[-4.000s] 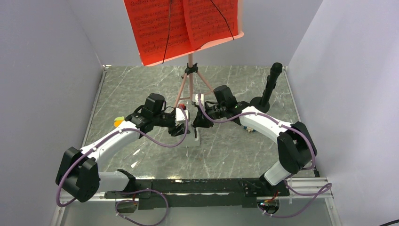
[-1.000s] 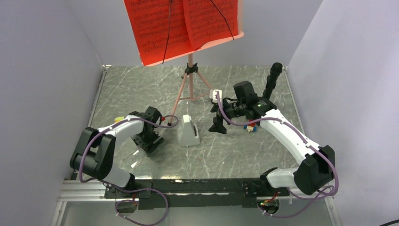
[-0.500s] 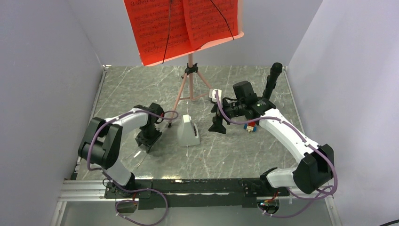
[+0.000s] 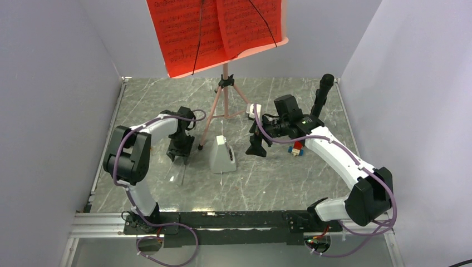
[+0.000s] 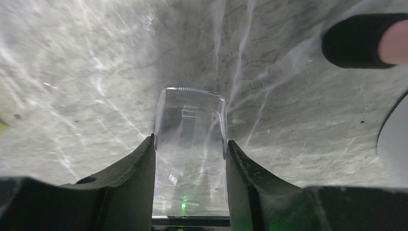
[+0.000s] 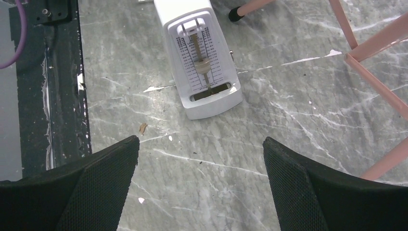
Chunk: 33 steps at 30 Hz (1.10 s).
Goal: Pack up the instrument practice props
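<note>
The pink music stand (image 4: 225, 97) stands at the back on tripod legs and holds red sheet-music pages (image 4: 214, 30). In front of it sits the white wedge metronome (image 4: 222, 156), upright, with its pendulum face bare in the right wrist view (image 6: 202, 62). My left gripper (image 4: 178, 155) points down beside a tripod leg's black foot (image 5: 353, 46). Its jaws press both sides of a clear plastic cover (image 5: 190, 144) that reaches to the tabletop. My right gripper (image 6: 199, 144) hovers open and empty to the metronome's right (image 4: 256, 149).
A black upright post on a round base (image 4: 319, 103) stands at the back right. Small coloured toy blocks (image 4: 295, 149) lie under the right arm. Grey walls close in both sides, and a black rail (image 4: 222, 219) runs along the near edge.
My left gripper has come down toward the tabletop and moved to the left, and its jaws have narrowed onto the clear cover. The right arm has risen and moved aside, and its gripper has opened.
</note>
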### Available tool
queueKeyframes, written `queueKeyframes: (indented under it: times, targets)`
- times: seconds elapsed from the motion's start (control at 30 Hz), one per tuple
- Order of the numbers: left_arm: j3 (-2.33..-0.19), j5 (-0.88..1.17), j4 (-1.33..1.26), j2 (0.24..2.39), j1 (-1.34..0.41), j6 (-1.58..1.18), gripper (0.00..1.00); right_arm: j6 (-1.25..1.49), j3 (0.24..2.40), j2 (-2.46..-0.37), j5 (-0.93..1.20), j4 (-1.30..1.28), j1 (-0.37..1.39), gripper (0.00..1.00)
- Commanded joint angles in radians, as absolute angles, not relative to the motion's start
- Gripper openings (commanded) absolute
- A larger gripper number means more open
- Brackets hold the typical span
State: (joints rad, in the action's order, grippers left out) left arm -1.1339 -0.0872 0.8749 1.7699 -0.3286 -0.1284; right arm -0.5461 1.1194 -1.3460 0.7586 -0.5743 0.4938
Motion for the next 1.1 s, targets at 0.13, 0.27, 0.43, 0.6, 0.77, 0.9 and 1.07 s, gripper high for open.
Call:
queueKeyframes:
  times: [0.13, 0.27, 0.43, 0.6, 0.77, 0.9, 1.07]
  targets:
    - [-1.034, 0.114, 0.878, 1.720, -0.282, -0.391, 0.01, -0.463, 1.144, -1.358, 0.770, -0.519, 0.496, 1.00]
    - [-0.938, 0.389, 0.839, 1.672, -0.240, -0.468, 0.05, -0.411, 1.166, -1.403, 0.788, -0.502, 0.498, 1.00]
    - [-0.921, 0.580, 0.802, 1.686, -0.232, -0.510, 0.55, -0.366, 1.169, -1.440, 0.803, -0.472, 0.502, 1.00]
    - [-0.942, 0.533, 0.845, 1.609, -0.155, -0.487, 0.90, -0.390, 1.229, -1.431, 0.791, -0.520, 0.510, 1.00]
    - [-0.976, 0.593, 0.836, 1.542, -0.037, -0.437, 0.99, -0.414, 1.322, -1.426, 0.720, -0.579, 0.528, 1.00]
    - [-1.005, 0.626, 0.836, 1.477, -0.005, -0.374, 0.99, -0.346, 1.383, -1.401, 0.658, -0.545, 0.560, 1.00]
    - [-0.999, 0.542, 0.899, 1.322, -0.003, -0.278, 0.99, -0.336, 1.440, -1.372, 0.636, -0.521, 0.656, 1.00]
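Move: The left hand, close above the table, already holds the clear cover by its long sides near the far end. The bare spot it is taken to lies about 10 cm back and 7 cm to the right, some 2 cm lower. The metronome stands roughly 17 cm to the right and 2 cm back; the stand's nearest foot is about 8 cm right and 4 cm ahead. From the right hand the spot is some 17 cm left, 8 cm back and 19 cm below. Still pinching the clear cover, the left hand takes it about 7 cm back and 6 cm right, low over the table towards the near-left side of the metronome, turning counter-clockwise and tilting its fingertips rightward. Its fingers then open wide, let go, and it rises some 7 cm, swinging forward and a little left. The right hand, empty and open, dips slightly, then climbs well clear, drifting left. ##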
